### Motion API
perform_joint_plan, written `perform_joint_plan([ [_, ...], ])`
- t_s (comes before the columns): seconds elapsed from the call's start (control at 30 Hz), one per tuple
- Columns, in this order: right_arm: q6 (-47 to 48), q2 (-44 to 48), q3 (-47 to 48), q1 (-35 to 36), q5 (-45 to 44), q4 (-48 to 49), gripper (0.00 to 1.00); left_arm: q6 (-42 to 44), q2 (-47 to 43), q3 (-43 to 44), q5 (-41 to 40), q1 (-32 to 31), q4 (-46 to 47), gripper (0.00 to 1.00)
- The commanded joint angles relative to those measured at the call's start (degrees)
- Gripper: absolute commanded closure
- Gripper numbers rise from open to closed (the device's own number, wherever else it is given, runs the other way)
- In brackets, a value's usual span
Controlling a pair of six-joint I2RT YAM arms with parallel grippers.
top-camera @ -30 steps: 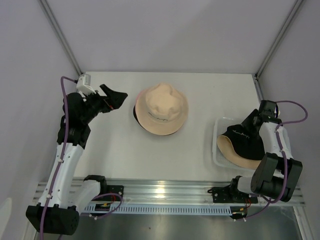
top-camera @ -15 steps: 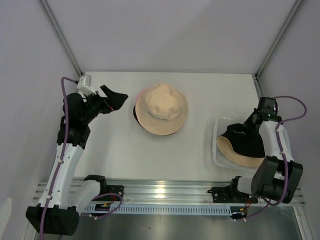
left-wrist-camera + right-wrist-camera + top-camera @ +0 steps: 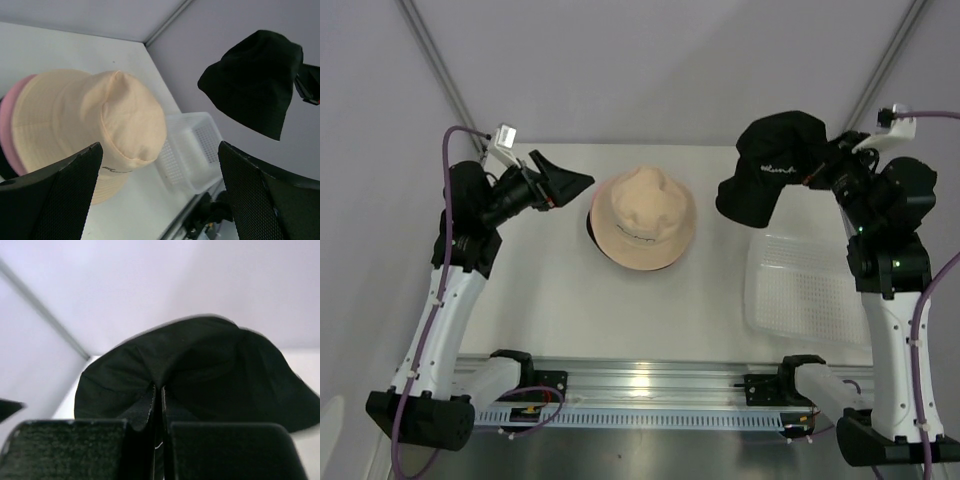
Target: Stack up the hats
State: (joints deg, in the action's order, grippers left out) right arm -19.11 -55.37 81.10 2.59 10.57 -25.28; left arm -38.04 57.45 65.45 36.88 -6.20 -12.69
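Note:
A beige hat (image 3: 643, 218) tops a pile at the table's middle, with a pink brim (image 3: 7, 120) and a black edge (image 3: 591, 226) showing beneath it. My right gripper (image 3: 817, 166) is shut on a black hat (image 3: 773, 162), pinching its fabric and holding it in the air to the right of the pile. In the right wrist view that black hat (image 3: 210, 365) fills the space past my right gripper (image 3: 159, 395). My left gripper (image 3: 567, 182) hangs open just left of the pile, holding nothing. From the left wrist view, my left gripper (image 3: 159, 150) frames the beige hat (image 3: 100, 120) and the hanging black hat (image 3: 255, 80).
A white mesh basket (image 3: 807, 290) sits on the table at the right, below and in front of the raised hat; it also shows in the left wrist view as the basket (image 3: 197, 142). Frame posts stand at the back corners.
My right gripper shut on the black hat and lifted it out of the basket, up and toward the back. My left gripper rose slightly and shifted right.

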Motion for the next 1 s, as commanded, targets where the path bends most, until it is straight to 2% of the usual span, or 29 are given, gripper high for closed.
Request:
perform_joint_plan([
  [0.0, 2.23, -10.50, 5.10, 3.55, 12.00, 13.05, 1.00, -9.67, 4.32, 3.09, 4.08, -1.10, 7.40, 0.00],
  [0.17, 7.07, -24.85, 21.24, 13.22, 15.70, 14.99, 1.00, -16.60, 10.22, 5.21, 2.84, -1.36, 11.19, 0.00],
  [0.33, 9.26, -34.61, 29.89, 21.30, 20.80, 19.47, 1.00, -24.35, 11.98, 1.80, 0.91, -1.19, 19.98, 0.00],
  [0.57, 6.73, -46.56, 45.27, 24.74, 31.51, 19.83, 1.00, -24.45, 10.93, 0.21, -1.11, 0.22, 19.20, 0.00],
  [0.83, 2.07, -45.09, 43.79, 25.36, 35.39, 21.32, 1.00, -24.62, 8.64, -5.86, -5.59, 4.52, 19.37, 0.01],
  [0.97, 0.13, -44.38, 38.81, 25.88, 38.64, 21.94, 1.00, -25.76, 7.94, -8.93, -6.04, 7.85, 21.20, 0.01],
])
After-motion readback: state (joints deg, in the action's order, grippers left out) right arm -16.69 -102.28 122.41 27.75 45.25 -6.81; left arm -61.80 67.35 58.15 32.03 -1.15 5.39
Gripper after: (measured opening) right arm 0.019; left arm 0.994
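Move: The black hat already hangs from the right fingers. The tan hat tops the stack, its middle about 31 cm to the right hand's left, 8 cm ahead and 38 cm below. The emptied basket lies some 14 cm to the right of that hand, 9 cm back and 42 cm below. From the open left hand, the tan hat is roughly 15 cm to the right, 9 cm ahead and 30 cm below. The right hand keeps its pinch on the black hat's edge and sweeps it about 28 cm left towards the tan hat, bowing forward then partly back, dipping then rising to finish a little higher, while the wrist swings some 60 degrees counter-clockwise and the fingers tip slightly up. The left hand, still wide open, advances by the stack, drifting slightly right before going left and down, with its left side rolling lower and its fingers tilting down. ##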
